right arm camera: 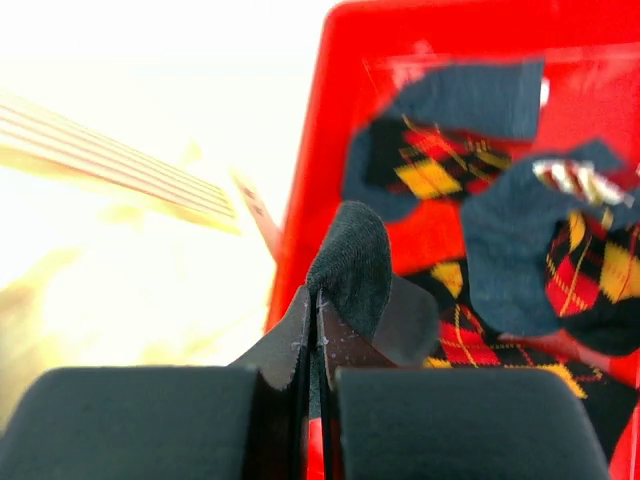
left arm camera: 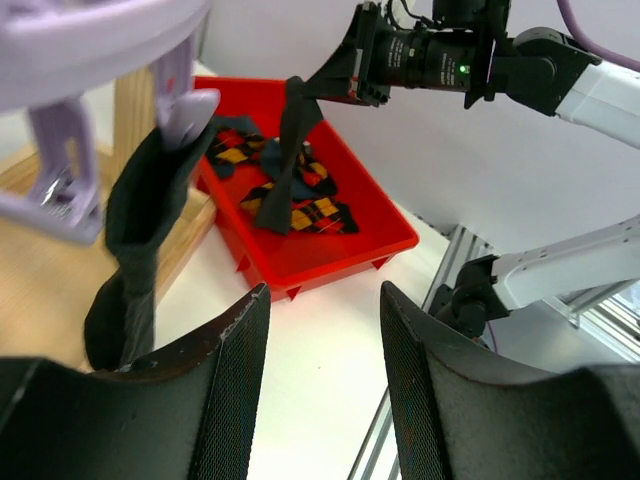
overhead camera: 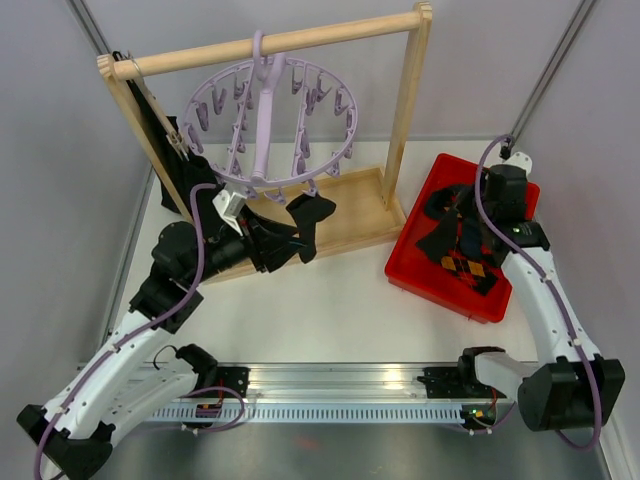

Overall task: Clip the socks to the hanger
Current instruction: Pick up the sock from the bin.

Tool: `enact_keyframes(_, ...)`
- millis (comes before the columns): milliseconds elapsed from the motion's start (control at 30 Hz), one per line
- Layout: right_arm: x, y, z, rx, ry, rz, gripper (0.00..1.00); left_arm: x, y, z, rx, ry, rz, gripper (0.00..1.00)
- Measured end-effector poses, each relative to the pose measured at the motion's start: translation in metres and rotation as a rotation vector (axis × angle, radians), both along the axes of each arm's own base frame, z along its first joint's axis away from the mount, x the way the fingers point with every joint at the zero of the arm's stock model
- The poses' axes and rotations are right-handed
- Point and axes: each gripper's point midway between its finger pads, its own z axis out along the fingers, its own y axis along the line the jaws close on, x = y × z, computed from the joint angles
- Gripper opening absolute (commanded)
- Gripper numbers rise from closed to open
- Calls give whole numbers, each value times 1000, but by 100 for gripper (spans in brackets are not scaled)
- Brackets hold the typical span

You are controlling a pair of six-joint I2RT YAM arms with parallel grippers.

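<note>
The lilac hanger (overhead camera: 268,120) hangs by its hook from the wooden rail. A plain black sock (overhead camera: 312,213) dangles from one of its front clips (left arm camera: 185,110); in the left wrist view that sock (left arm camera: 145,215) hangs just left of my fingers. My left gripper (overhead camera: 290,240) (left arm camera: 322,305) is open beside it, with only bare table between the pads. My right gripper (overhead camera: 462,207) (right arm camera: 315,300) is shut on a fold of a dark sock (right arm camera: 352,262), held above the red tray (overhead camera: 440,290). That sock (left arm camera: 288,150) hangs stretched down from its fingers. Several argyle socks (right arm camera: 430,170) lie in the tray.
The wooden rail frame (overhead camera: 405,110) stands on a wooden base (overhead camera: 350,215) at the back, between the two arms. Black fabric (overhead camera: 160,150) hangs at its left post. An aluminium rail (overhead camera: 330,385) runs along the near edge.
</note>
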Motion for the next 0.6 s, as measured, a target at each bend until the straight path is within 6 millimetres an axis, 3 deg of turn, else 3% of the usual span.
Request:
enact_keyframes(167,-9,5,60,1,-99,41,0,-8,-19,15,-26,-38,-86,54)
enact_keyframes(300,-15,13,96,7,-155,86,0,-19,-39,19,-29,-59,-160,54)
enact_keyframes(500,-27,30,121,25,-184,163,0,-34,-79,31,-17,-147,-225,54)
enact_keyframes(600,-33,41,129,43,-191,212,0,-30,-95,39,-23,-169,-217,54)
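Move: The held sock hangs from my right fingers, which makes it about 31 cm to the right, 15 cm ahead and 20 cm below my empty left hand. The clipped sock is about 7 cm ahead of my left hand, 2 cm right and slightly lower. From my right hand, the hanger's middle lies some 36 cm left, about level ahead and 17 cm higher; the red bin's middle is 21 cm below, 2 cm back and 3 cm right. I keep the sock pinched in my right hand and lift it about 13 cm, fast at first, then bring it a little left and back from over the bin while my fingers tip up and swing left. My left hand goes to meet it, about 10 cm right, rising and drawing back slightly past the clipped sock, turning clockwise and dipping some 10 degrees, fingers still half open. ##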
